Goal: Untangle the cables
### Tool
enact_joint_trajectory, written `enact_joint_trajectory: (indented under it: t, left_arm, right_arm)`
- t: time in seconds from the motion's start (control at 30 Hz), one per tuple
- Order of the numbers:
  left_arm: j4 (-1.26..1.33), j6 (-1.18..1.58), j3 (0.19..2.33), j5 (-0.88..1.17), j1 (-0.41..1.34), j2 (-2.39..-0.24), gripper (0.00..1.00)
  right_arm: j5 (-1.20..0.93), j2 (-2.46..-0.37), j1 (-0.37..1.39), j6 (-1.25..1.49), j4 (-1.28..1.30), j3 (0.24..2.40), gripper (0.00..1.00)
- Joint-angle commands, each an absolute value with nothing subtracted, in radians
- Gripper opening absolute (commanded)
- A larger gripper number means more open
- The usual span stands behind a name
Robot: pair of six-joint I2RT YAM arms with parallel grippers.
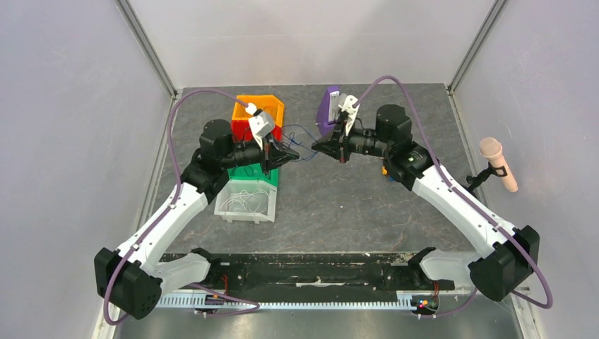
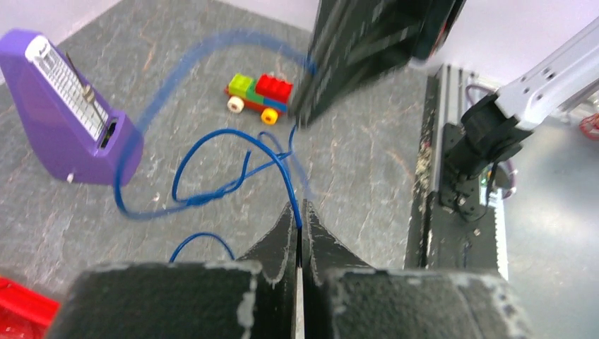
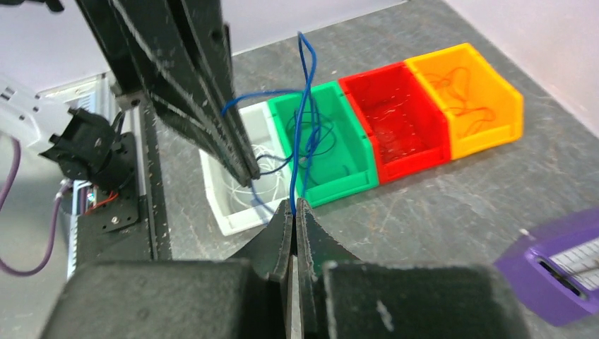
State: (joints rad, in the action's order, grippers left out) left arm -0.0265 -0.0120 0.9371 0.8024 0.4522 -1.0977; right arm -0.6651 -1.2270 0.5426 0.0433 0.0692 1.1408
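Blue cables point(image 1: 297, 132) hang tangled in the air between my two grippers above the grey table. In the left wrist view they form loops with a twisted knot point(image 2: 201, 199). My left gripper point(image 2: 301, 209) is shut on one blue strand that runs up from its tips. My right gripper point(image 3: 293, 205) is shut on another blue strand point(image 3: 302, 106) that rises straight from its tips. From above, the left gripper point(image 1: 291, 153) and right gripper point(image 1: 318, 146) face each other, a short gap apart. More thin wires lie in the bins.
A row of bins stands under the left arm: white point(image 3: 219, 212), green point(image 3: 353, 169), red point(image 3: 424, 152), orange point(image 3: 494, 120). A purple metronome point(image 2: 67, 113) stands at the back middle and a toy brick car point(image 2: 260, 95) under the right arm. A microphone point(image 1: 498, 164) is at the right wall.
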Motion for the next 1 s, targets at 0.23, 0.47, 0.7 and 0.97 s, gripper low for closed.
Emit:
enact_joint_trajectory:
  t: [0.23, 0.47, 0.7, 0.97]
  left_arm:
    - [0.222, 0.340, 1.008, 0.855, 0.458, -1.108, 0.02]
    - [0.405, 0.608, 0.992, 0.853, 0.457, -1.175, 0.15]
    - [0.473, 0.683, 0.986, 0.878, 0.465, -1.194, 0.34]
    - [0.332, 0.583, 0.964, 0.905, 0.452, -1.140, 0.46]
  right_arm:
    - [-0.686, -1.238, 0.619, -0.079, 0.070, 1.144, 0.00]
    - [-0.663, -1.246, 0.651, -0.092, 0.060, 1.163, 0.00]
    - [-0.647, -1.252, 0.655, -0.069, 0.055, 1.158, 0.00]
    - [-0.638, -1.234, 0.625, -0.013, 0.028, 1.163, 0.00]
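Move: My closed left fingers still pinch the blue cable. Its loose loops lie about 5 cm ahead of them and a few centimetres lower; the purple metronome stands some 20 cm ahead, 10 cm to the right and 20 cm down, and the green bin 11 cm ahead, 13 cm to the left and 25 cm down. From my right hand, which also pinches the cable, those loops are about 4 cm left, 2 cm ahead and 5 cm down. I lift my left hand about 7 cm and ease it roughly 3 cm right, in over my right fingertips, tipping its fingers up some 20 degrees and rolling the wrist; halfway up I start to open, loosening my pinch on the blue cable to a half-open gap. My right hand keeps its closed pinch and shifts about 3 cm left and 2 cm back to meet it. ##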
